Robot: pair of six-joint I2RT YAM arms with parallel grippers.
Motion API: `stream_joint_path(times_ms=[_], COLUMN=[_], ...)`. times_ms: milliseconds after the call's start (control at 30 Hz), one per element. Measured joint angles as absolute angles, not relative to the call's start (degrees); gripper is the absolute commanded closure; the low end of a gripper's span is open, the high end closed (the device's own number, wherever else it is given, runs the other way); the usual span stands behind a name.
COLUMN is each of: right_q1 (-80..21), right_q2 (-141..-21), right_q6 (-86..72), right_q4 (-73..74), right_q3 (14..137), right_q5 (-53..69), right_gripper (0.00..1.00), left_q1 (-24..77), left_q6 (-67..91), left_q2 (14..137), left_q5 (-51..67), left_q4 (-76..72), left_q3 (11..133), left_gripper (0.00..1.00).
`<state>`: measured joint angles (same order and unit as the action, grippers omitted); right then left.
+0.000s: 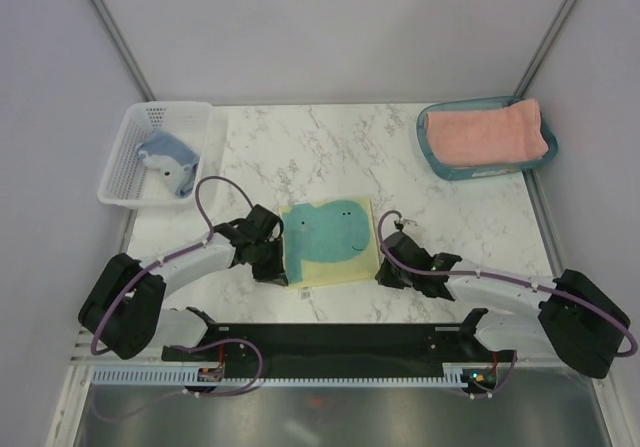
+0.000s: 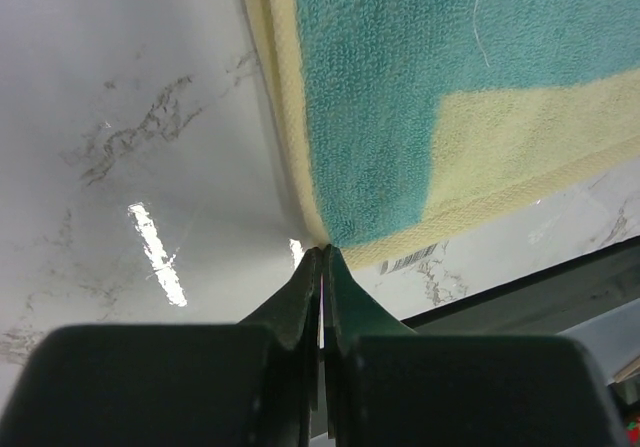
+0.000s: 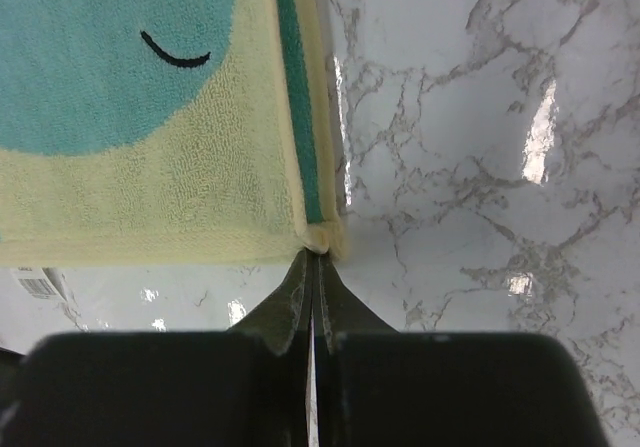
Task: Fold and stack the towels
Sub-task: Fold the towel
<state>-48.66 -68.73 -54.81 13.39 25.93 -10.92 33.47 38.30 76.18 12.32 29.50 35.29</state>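
The pale-yellow towel (image 1: 328, 242) with its teal face patch lies flat on the marble table, between my two grippers. My left gripper (image 1: 280, 267) is at its near left corner; in the left wrist view the gripper (image 2: 322, 253) is shut, its tips pinching the corner of the towel (image 2: 400, 97). My right gripper (image 1: 386, 267) is at the near right corner; in the right wrist view the gripper (image 3: 317, 256) is shut on the bunched corner of the towel (image 3: 150, 167). The salmon-pink towel (image 1: 487, 132) lies folded at back right. The grey-blue towel (image 1: 168, 160) lies crumpled at back left.
The pink towel sits in a teal tray (image 1: 440, 167). The grey-blue towel sits in a white mesh basket (image 1: 118, 172). A black strip (image 1: 330, 342) runs along the table's near edge between the arm bases. Grey walls close in the back and sides.
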Motion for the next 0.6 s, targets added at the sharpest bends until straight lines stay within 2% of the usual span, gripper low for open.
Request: stream_joint_path(times_ms=[33, 133, 167, 267, 300, 400, 433, 500, 533, 600], right_q1=[-48.8, -48.9, -48.9, -48.9, -48.9, -48.9, -48.9, -48.9, -48.9, -48.3], right_q2=[-68.0, -66.0, -65.4, -64.5, -64.3, -62.8, -61.9, -59.9, -59.3, -59.0], right_q6=[-55.0, -55.6, -55.7, -55.8, -55.7, -55.5, -55.2, -53.5, -51.9, -47.9], right_q4=[12.6, 11.6, 11.5, 12.0, 12.2, 13.5, 14.3, 16.2, 17.3, 19.3], right_q3=[25.2, 23.4, 23.0, 22.6, 22.6, 22.6, 22.7, 23.9, 25.2, 29.4], right_q5=[-11.0, -11.0, -11.0, -11.0, -10.9, -10.1, -9.7, -8.8, -8.4, -7.5], right_gripper=[1.0, 1.0, 1.0, 1.0, 1.0, 0.85, 0.71, 0.58, 0.48, 0.42], left_q1=[33.5, 33.5, 33.5, 33.5, 33.5, 33.5, 33.5, 33.4, 33.3, 32.4], left_q6=[38.3, 38.3, 38.3, 38.4, 38.4, 38.4, 38.2, 37.9, 37.5, 36.0], left_q2=[76.2, 76.4, 76.4, 76.5, 76.7, 77.2, 77.2, 77.2, 77.2, 77.2], left_q5=[12.4, 12.4, 12.4, 11.9, 11.5, 10.2, 9.5, 8.5, 8.0, 7.6], left_q4=[29.4, 29.4, 29.4, 29.8, 30.4, 33.5, 34.8, 37.1, 38.1, 39.4], left_q3=[35.3, 35.3, 35.3, 35.3, 35.5, 37.8, 39.2, 42.8, 44.9, 49.4], left_gripper=[0.97, 0.84, 0.75, 0.56, 0.53, 0.41, 0.39, 0.3, 0.22, 0.2])
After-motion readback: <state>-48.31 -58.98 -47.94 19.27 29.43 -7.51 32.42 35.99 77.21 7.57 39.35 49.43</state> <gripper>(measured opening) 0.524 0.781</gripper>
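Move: Each closed hand is at a near corner of the folded towel. The towel's middle lies about 8 cm ahead and 8 cm right of the left hand, and about 8 cm ahead and 9 cm left of the right hand, roughly 1 cm lower. The towel's white tag is some 3 cm right of the left hand and 1 cm nearer the base. Both hands open and rise about 5 cm off the towel's near corners, the left also 4–5 cm forward. ##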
